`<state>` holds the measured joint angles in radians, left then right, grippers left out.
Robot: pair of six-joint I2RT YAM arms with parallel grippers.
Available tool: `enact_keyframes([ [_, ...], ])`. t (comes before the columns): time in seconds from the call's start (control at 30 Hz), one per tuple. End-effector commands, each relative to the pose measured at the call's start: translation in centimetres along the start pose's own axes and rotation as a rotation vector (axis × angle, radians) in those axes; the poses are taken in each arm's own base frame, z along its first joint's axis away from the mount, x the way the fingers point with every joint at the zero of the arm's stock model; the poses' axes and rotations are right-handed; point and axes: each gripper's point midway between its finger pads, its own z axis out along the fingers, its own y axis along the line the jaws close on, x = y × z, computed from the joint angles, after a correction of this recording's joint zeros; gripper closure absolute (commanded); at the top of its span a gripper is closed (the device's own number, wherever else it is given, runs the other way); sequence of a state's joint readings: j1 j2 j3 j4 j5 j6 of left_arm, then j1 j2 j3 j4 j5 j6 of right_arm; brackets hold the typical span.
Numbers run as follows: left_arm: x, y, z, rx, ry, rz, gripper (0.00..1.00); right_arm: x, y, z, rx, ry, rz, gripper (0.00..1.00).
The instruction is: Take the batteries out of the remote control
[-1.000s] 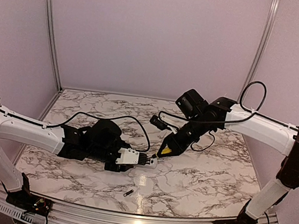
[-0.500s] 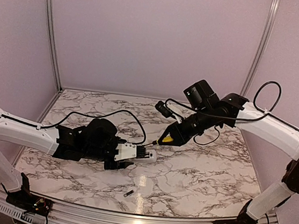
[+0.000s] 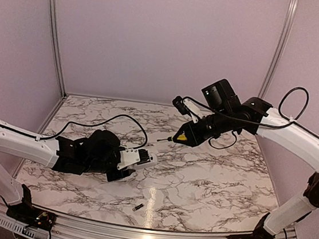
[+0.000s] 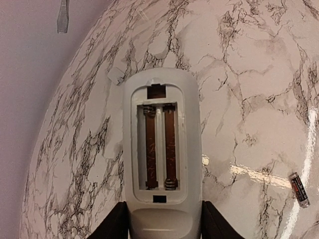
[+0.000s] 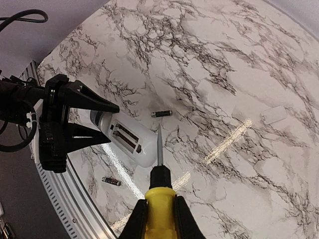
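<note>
My left gripper (image 4: 160, 221) is shut on the near end of the white remote control (image 4: 162, 149), holding it well above the marble. Its open compartment faces up, showing two bare brown slots with springs. In the top view the remote control (image 3: 139, 159) pokes out of the left gripper (image 3: 124, 163). Two batteries lie loose on the table: one (image 5: 162, 113) beyond the remote's tip, another (image 5: 111, 181) near the front rail, also visible as a battery (image 3: 137, 207) in the top view. My right gripper (image 5: 159, 216) is shut on a yellow-handled screwdriver (image 5: 160, 194), raised above and apart from the remote.
A small white flat piece (image 5: 274, 115) lies on the marble table (image 3: 215, 183) off to one side. The metal front rail (image 3: 146, 233) runs along the near edge. Black cables trail from both arms over the tabletop.
The right arm has lifted the screwdriver up and away from the remote's tip, toward the back. The left arm has drawn the remote slightly left.
</note>
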<state>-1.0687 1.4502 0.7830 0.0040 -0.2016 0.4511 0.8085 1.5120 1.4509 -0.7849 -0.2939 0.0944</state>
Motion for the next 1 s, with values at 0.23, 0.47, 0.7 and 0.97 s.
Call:
enact_keyframes([
  [0.23,2.3,6.1,-1.2,-0.248,0.048,-0.374,1.0,-4.4,-3.1,-4.1,0.143,-0.232,0.095,1.0],
  [0.47,6.8,10.4,-1.7,-0.418,0.143,-0.698,1.0,-4.1,-4.0,-4.1,0.16,-0.246,0.131,1.0],
  [0.7,10.4,10.3,-0.8,-0.474,0.261,-0.867,1.0,-3.3,-4.0,-3.9,0.149,-0.246,0.151,1.0],
  [0.97,13.4,9.5,0.3,-0.525,0.388,-0.988,1.0,-2.5,-4.0,-3.8,0.138,-0.254,0.174,1.0],
])
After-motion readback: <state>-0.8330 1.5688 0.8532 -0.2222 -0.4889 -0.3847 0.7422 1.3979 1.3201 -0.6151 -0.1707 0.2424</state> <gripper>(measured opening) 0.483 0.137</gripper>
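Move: The bare table patch the held, empty remote is carried toward lies about 9 cm ahead, 12 cm left and 11 cm below the left hand. The far battery lies some 6 cm ahead of this hand, level sideways, and the near battery 13 cm back and 5 cm right, both 12 cm below. From the right hand, which grips the screwdriver, that patch is about 7 cm ahead, 32 cm left and 24 cm down; the remote is 15 cm left, 1 cm ahead and 15 cm lower. Leftward and forward, the left hand swings the remote away from the screwdriver, about 12 cm left and 9 cm out, turning it some 55 degrees counter-clockwise, then dips about 4 cm towards bare table, grip kept. The right hand, still holding the screwdriver, draws forward, right and up, then sinks again by a couple of centimetres, turning slightly clockwise. ##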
